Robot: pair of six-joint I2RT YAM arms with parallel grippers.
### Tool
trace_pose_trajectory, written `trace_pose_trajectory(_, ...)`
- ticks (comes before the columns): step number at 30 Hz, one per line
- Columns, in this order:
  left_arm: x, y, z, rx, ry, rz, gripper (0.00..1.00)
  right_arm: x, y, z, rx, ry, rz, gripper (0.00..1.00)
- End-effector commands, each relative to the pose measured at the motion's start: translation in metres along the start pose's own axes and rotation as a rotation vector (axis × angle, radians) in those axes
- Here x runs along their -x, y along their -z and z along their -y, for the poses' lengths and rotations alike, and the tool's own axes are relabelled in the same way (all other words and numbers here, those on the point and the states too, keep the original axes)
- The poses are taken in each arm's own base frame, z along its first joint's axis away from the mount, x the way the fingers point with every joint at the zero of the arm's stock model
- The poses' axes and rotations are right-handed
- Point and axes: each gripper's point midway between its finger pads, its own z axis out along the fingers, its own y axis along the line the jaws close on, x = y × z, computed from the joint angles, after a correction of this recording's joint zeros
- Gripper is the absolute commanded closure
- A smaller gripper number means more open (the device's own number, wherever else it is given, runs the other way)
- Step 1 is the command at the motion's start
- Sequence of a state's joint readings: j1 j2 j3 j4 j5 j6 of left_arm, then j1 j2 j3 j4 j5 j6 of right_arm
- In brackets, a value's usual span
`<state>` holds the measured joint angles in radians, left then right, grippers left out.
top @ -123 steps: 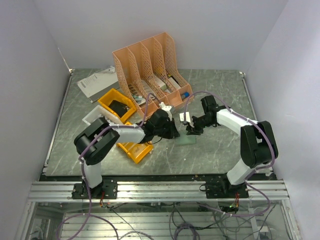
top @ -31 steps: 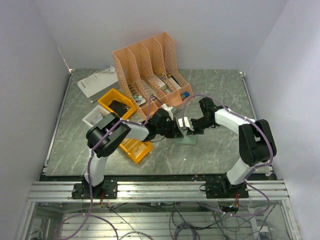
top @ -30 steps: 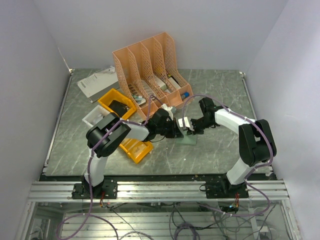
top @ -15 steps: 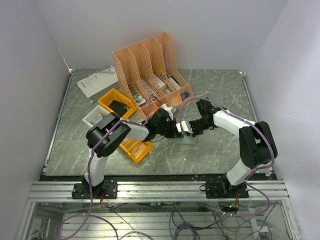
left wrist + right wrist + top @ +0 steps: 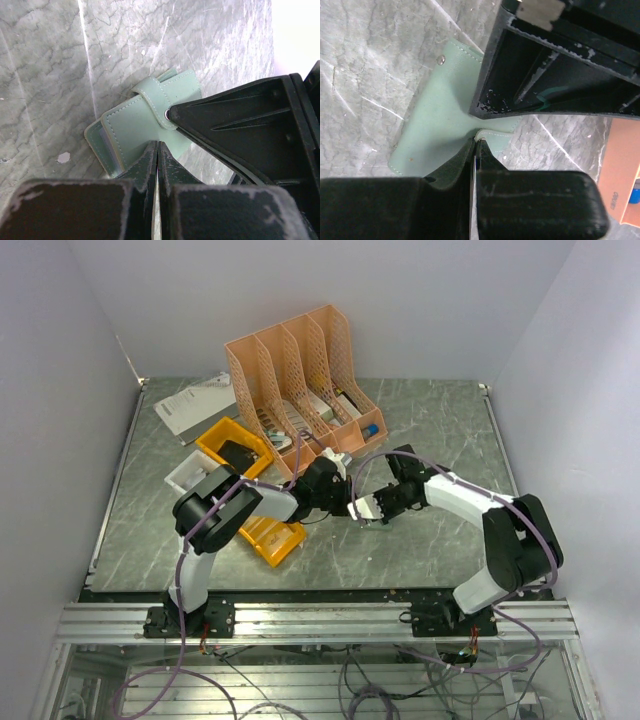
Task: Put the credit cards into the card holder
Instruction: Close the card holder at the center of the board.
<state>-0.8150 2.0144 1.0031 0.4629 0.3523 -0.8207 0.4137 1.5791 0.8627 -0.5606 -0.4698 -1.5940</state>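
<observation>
The card holder (image 5: 135, 122) is a pale green wallet lying on the grey marbled table, also seen in the right wrist view (image 5: 437, 117). Its strap arches over to a round stud (image 5: 166, 115). My left gripper (image 5: 158, 145) is shut, its tips resting on the holder's face. My right gripper (image 5: 475, 142) comes in from the opposite side and is shut on the strap's stitched end (image 5: 487, 134). In the top view the left gripper (image 5: 348, 506) and right gripper (image 5: 370, 516) meet tip to tip at the table's middle. No credit cards show.
An orange file rack (image 5: 300, 380) stands at the back. Yellow bins (image 5: 233, 446) (image 5: 272, 536) and a white tray (image 5: 184, 472) lie around and under the left arm, beside its elbow. Papers (image 5: 195, 402) lie at the back left.
My right gripper has turned and shut beside the left gripper over the card holder. The left arm has barely moved.
</observation>
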Motion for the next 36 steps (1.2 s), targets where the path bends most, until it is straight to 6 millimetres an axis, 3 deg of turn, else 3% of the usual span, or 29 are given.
trace_pose_trajectory(1, -0.018, -0.006, -0.032, 0.078, 0.019, -0.036, 0.93, 0.004, -0.021, -0.126, 0.404, -0.167, -0.005, 1.0)
trace_pose_trajectory(9, -0.021, -0.006, -0.031, 0.06, 0.031, -0.042, 0.93, -0.004, -0.022, -0.161, 0.489, -0.156, -0.056, 1.0)
trace_pose_trajectory(19, -0.02, -0.004, -0.024, 0.035, 0.042, -0.037, 0.93, -0.007, -0.023, -0.163, 0.508, -0.18, -0.073, 1.0)
trace_pose_trajectory(20, -0.019, -0.003, -0.023, 0.033, 0.041, -0.036, 0.93, -0.007, -0.025, -0.157, 0.477, -0.194, -0.075, 0.96)
trace_pose_trajectory(22, -0.018, -0.003, -0.021, 0.03, 0.04, -0.033, 0.93, -0.003, -0.028, -0.143, 0.399, -0.213, -0.06, 0.79)
trace_pose_trajectory(25, -0.016, -0.002, -0.018, 0.026, 0.036, -0.033, 0.93, 0.006, -0.026, -0.108, 0.272, -0.236, -0.028, 0.66)
trace_pose_trajectory(31, -0.009, 0.005, -0.011, 0.031, 0.011, -0.03, 0.93, 0.018, -0.003, -0.046, 0.104, -0.262, 0.029, 0.59)
trace_pose_trajectory(36, 0.005, 0.014, -0.001, 0.035, -0.014, -0.008, 0.93, 0.031, 0.031, -0.022, 0.037, -0.241, 0.094, 0.48)
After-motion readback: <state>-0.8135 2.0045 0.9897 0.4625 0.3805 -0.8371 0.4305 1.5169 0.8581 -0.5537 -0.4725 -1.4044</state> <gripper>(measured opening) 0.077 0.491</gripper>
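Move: The card holder's strap tab lies right under the right hand's closed fingertips, about 1 cm below the hand point, with the card holder's middle some 2 cm left and 1 cm back. From the right hand, the yellow tray is roughly 26 cm left and 5 cm back, and the file organiser some 22 cm ahead and 16 cm left. The strap tab lies about 4 cm right of the left hand, 1 cm back and 2 cm below. The right fingertips keep pressing the strap tab down about half a centimetre, then open halfway and rise some 2 cm. ##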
